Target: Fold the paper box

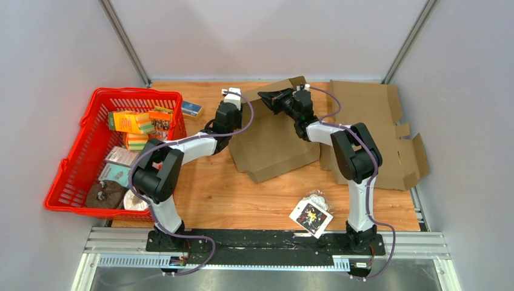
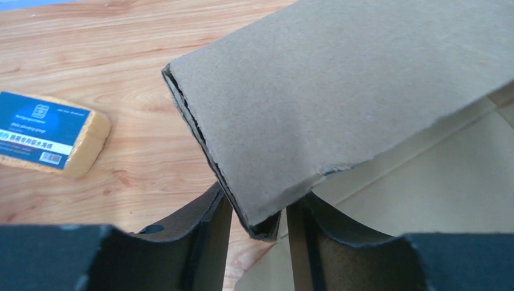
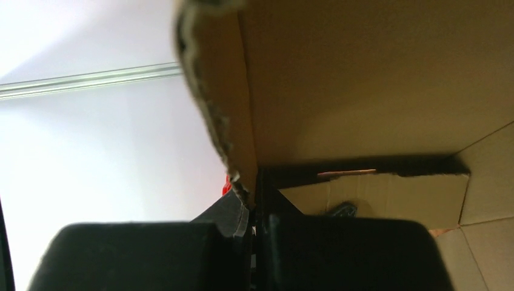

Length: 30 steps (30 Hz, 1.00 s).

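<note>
The brown paper box sits half-formed in the middle of the table, with one flap raised at its far side. My right gripper is shut on that flap's edge; in the right wrist view the cardboard flap runs down between the jaws of the gripper. My left gripper is at the box's far left corner. In the left wrist view its jaws stand apart around a folded flap corner; table shows between the left finger and the corner. The gripper is open.
A red basket full of packets stands at the left. A sponge with a blue label lies beside it, left of the box. A flat cardboard sheet covers the right. A printed packet lies near the front.
</note>
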Each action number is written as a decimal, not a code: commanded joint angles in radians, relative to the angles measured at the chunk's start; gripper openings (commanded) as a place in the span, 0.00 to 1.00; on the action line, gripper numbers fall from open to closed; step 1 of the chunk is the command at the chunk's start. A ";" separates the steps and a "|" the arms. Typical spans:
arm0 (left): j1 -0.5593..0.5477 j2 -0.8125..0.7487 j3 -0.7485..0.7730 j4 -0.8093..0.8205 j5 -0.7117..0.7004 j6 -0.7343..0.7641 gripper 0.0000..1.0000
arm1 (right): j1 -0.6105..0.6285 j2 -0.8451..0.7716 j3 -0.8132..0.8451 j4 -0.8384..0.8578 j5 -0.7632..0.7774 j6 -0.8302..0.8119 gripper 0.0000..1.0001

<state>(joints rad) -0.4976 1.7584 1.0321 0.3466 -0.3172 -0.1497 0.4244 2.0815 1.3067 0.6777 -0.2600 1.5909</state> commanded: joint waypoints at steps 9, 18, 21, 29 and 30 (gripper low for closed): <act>-0.070 0.165 0.331 -0.340 -0.543 -0.195 0.51 | 0.031 0.032 -0.021 0.026 -0.058 0.129 0.00; -0.062 0.189 0.427 -0.484 -0.567 -0.155 0.00 | 0.036 -0.014 -0.060 0.017 -0.045 0.111 0.04; -0.062 0.097 0.246 -0.230 -0.493 -0.047 0.00 | 0.024 -0.038 -0.057 -0.004 -0.050 0.035 0.27; -0.050 0.023 0.074 -0.015 -0.330 0.084 0.00 | -0.001 -0.351 -0.024 -0.589 -0.006 -0.873 0.92; -0.047 0.023 0.069 -0.024 -0.326 0.070 0.00 | -0.001 -0.383 -0.026 -0.665 0.008 -0.961 0.95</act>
<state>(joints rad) -0.5529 1.8236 1.1374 0.2604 -0.7288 -0.1902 0.4328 1.9053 1.2560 0.3283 -0.2703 1.1687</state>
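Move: The near left corner of the box's folded-over far flap lies right between the left hand's open fingers, about 1 cm ahead. From that hand, the box floor's middle is some 13 cm to the right, 13 cm back and 12 cm below; the blue sponge is about 14 cm left, 3 cm back and 11 cm lower. The right hand already pinches this flap's edge; the corner is roughly 6 cm left of it, 2 cm back and 3 cm lower. The flap's left corner is pinched by the left fingers as they close while that hand pushes forward and up about 4 cm, swinging nearly 30 degrees counter-clockwise; still gripping, it pulls back and somewhat left and down, turning partly back. The right hand then opens wide, lets go of the flap edge and backs off some 5 cm and down, rolling its left side down. ##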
